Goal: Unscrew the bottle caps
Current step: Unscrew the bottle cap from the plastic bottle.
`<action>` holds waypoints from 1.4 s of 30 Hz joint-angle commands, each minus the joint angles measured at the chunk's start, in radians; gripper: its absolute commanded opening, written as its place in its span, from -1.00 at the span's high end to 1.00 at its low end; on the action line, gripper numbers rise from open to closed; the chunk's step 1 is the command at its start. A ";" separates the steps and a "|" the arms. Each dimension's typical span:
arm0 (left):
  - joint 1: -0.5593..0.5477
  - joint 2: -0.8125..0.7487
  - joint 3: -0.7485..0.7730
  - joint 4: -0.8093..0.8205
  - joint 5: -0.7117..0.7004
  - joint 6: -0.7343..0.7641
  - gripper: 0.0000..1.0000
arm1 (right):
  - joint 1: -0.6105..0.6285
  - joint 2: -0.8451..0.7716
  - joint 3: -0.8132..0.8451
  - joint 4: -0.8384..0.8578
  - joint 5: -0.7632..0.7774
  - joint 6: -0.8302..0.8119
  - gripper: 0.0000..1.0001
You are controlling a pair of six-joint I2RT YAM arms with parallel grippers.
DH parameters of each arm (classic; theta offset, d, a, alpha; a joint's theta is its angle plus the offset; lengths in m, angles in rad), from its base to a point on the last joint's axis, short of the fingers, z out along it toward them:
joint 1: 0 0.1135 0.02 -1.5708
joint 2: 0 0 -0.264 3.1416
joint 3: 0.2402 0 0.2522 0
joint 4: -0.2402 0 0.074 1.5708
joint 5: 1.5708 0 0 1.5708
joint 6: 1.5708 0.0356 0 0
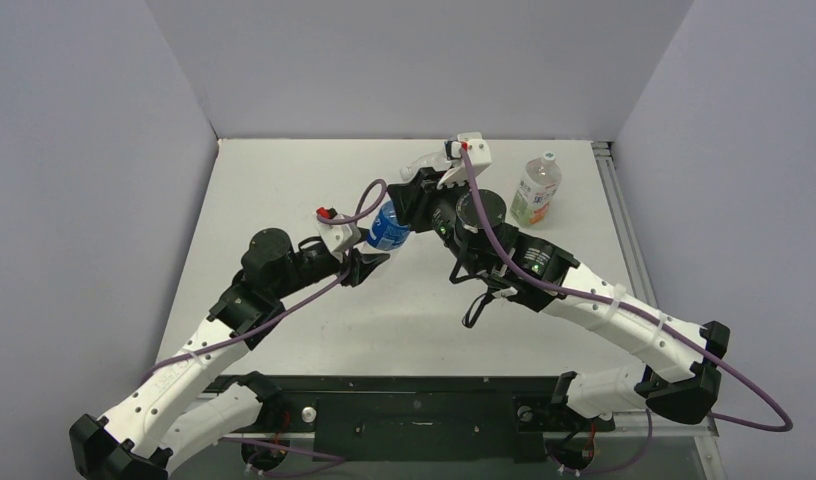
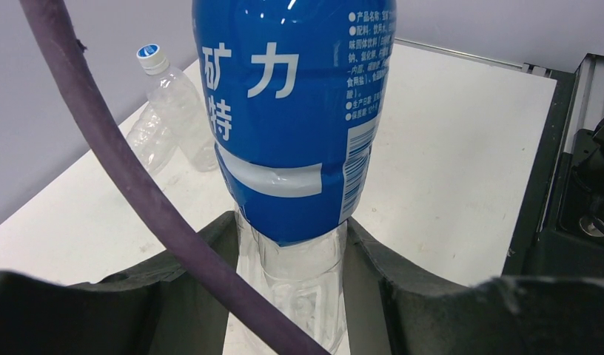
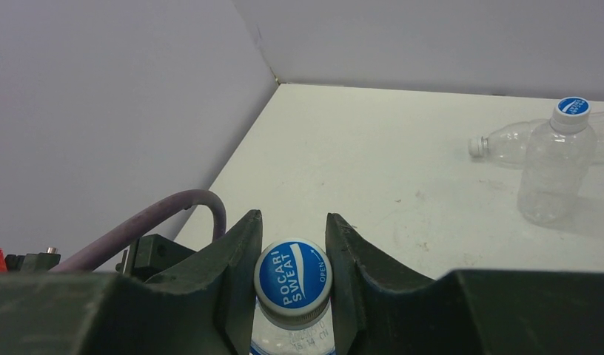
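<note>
My left gripper is shut on the clear lower part of the blue-labelled bottle. In the top view that bottle is held off the table between both arms, with the left gripper at its base. My right gripper is shut on its blue bottle cap, one finger pressed against each side. In the top view the right gripper sits at the bottle's upper end.
A plain bottle with a blue cap stands at the far side, and another plain bottle lies behind it. The orange-and-green labelled bottle with a white cap stands at the back right. Grey walls enclose the table.
</note>
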 commanded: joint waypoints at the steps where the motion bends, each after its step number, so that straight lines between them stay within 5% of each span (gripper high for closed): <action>1: -0.001 -0.019 0.005 -0.045 -0.307 0.007 1.00 | 0.000 -0.029 0.008 0.030 0.021 -0.015 0.90; 6: 0.001 -0.034 0.002 -0.035 -0.179 -0.052 1.00 | -0.006 -0.070 -0.035 0.095 -0.111 -0.085 1.00; 15: 0.001 -0.044 0.045 0.040 0.170 -0.192 1.00 | -0.121 -0.199 -0.218 0.406 -0.707 -0.012 1.00; 26: 0.001 -0.030 0.056 0.041 0.469 -0.305 1.00 | -0.175 -0.204 -0.293 0.642 -0.984 0.118 1.00; 28: 0.001 -0.028 0.055 0.038 0.475 -0.299 1.00 | -0.175 -0.196 -0.278 0.597 -0.961 0.109 0.99; 31: 0.001 -0.030 0.052 0.025 0.418 -0.251 1.00 | -0.174 -0.197 -0.235 0.411 -0.840 0.031 0.41; 35: 0.001 -0.030 0.051 -0.013 0.171 -0.134 1.00 | -0.155 -0.239 -0.179 0.239 -0.452 -0.044 -0.16; 39: 0.001 -0.016 0.041 -0.059 -0.069 -0.008 1.00 | -0.108 -0.262 -0.159 0.169 -0.231 -0.069 -0.47; 42: 0.001 -0.010 0.024 -0.039 -0.229 0.054 1.00 | -0.029 -0.223 -0.080 0.064 -0.050 -0.098 -0.51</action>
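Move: The cap sits already pinched between the right fingers. The bottle's middle is about 8 cm below them, 2 cm back and 2 cm left. From the left hand, which grips the bottle low on its body, the cap is about 12 cm up, 3 cm ahead and 3 cm right. Well beyond the right hand, some 25–35 cm lower, are the standing clear bottle, 29 cm ahead and 12 cm right, and the lying bottle, 33 cm ahead and 9 cm right. The cap, still pinched, is twisted counter-clockwise against the bottle: both hands draw back about 8 cm, rising slightly, the right turning some 40 degrees counter-clockwise while the left, keeping its grip, turns about 20 clockwise. Then the right fingers open wide and that hand swings back clockwise, forward and to the right off the cap, as the left returns forward, partly undoing its turn. ##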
